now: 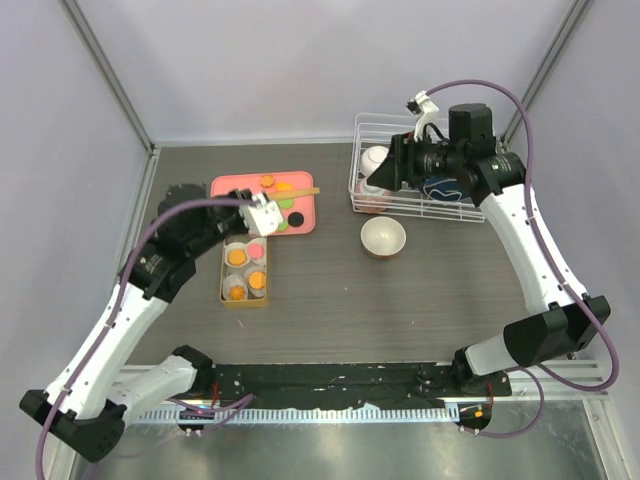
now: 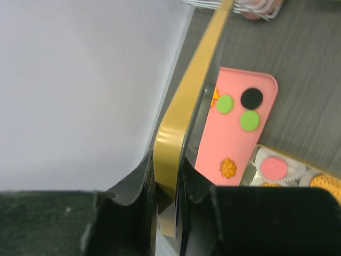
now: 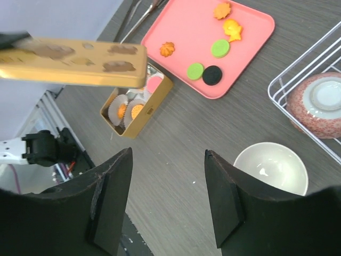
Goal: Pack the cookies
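Note:
Several cookies lie on the pink tray point(image 1: 225, 187): a green one point(image 2: 225, 103), a black one point(image 2: 251, 98) and an orange flower-shaped one point(image 2: 227, 168). The right wrist view shows the same black cookie point(image 3: 213, 75) and an orange one point(image 3: 167, 49). The gold box point(image 1: 245, 295) in front of the tray holds paper cups with cookies, one of them pink point(image 2: 274, 167). My left gripper point(image 1: 275, 205) point(image 2: 169, 176) is shut on a flat gold lid point(image 2: 184, 101) point(image 3: 74, 61), held on edge over the tray. My right gripper point(image 1: 385, 170) point(image 3: 168, 197) is open and empty, high above the table near the wire basket.
A white wire basket point(image 1: 410, 205) point(image 3: 298, 72) at the back right holds an upturned patterned bowl point(image 3: 322, 104). A white bowl point(image 1: 383, 237) point(image 3: 270, 168) stands on the table in front of it. Walls close the left, back and right sides.

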You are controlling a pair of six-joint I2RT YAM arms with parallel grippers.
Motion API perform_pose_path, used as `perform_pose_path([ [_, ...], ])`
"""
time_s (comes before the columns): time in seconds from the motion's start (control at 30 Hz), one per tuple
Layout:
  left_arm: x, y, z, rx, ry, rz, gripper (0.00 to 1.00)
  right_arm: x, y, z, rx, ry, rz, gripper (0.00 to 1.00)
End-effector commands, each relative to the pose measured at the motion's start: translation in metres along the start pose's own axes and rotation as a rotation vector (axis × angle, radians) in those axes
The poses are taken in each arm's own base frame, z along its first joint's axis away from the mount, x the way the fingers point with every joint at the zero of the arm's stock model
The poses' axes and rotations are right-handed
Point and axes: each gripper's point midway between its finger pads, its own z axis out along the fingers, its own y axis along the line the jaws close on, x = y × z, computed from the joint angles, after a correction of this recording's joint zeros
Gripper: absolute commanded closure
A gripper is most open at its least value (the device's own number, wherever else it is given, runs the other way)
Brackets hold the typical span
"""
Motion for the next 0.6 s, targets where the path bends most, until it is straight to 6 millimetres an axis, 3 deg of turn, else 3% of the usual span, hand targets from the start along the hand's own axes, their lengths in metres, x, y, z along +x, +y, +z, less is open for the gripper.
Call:
perform_pose_path([
  [0.0, -0.010, 0.009, -0.013, -0.130, -0.042, 0.323, 1.00, -0.006, 0.028, -0.010, -0.209, 0.007, 0.054, 0.38],
  [0.03, -0.003, -0.004, -0.007, -0.117, -0.045, 0.347, 1.00, -0.004, 0.029, -0.010, -0.236, 0.014, 0.068, 0.38],
  [0.1, -0.017, 0.002, -0.012, -0.190, -0.114, 0.358, 1.00, 0.007, 0.035, -0.005, -0.331, 0.060, 0.115, 0.38],
  [0.13, -0.010, -0.010, -0.006, -0.177, -0.114, 0.371, 1.00, 0.010, 0.036, -0.004, -0.357, 0.075, 0.133, 0.38],
  [0.17, -0.018, -0.004, -0.008, -0.229, -0.152, 0.380, 1.00, 0.017, 0.034, 0.002, -0.382, 0.101, 0.162, 0.38],
  [0.27, -0.022, -0.015, -0.005, -0.272, -0.219, 0.449, 1.00, 0.026, 0.033, 0.007, -0.426, 0.130, 0.191, 0.38],
  [0.43, -0.034, -0.022, -0.008, -0.355, -0.311, 0.553, 1.00, 0.031, 0.032, 0.015, -0.490, 0.164, 0.238, 0.38],
  [0.57, -0.047, -0.015, -0.017, -0.434, -0.370, 0.588, 1.00, 0.028, 0.029, 0.022, -0.527, 0.181, 0.264, 0.38],
])
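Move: The left hand already holds the metal lid nearly on edge. The cookie box lies about 30 cm below this hand, some 9 cm to its left and 3 cm back. The pink tray's middle is about 17 cm ahead and 5 cm left, on the table, and the white bowl some 7 cm ahead and 29 cm right. From the empty right hand the box is about 34 cm left, 7 cm back and 29 cm down. Left, still pinching the lid, sinks about 5 cm, then edges right, rolling some 30 degrees; right lowers too. ##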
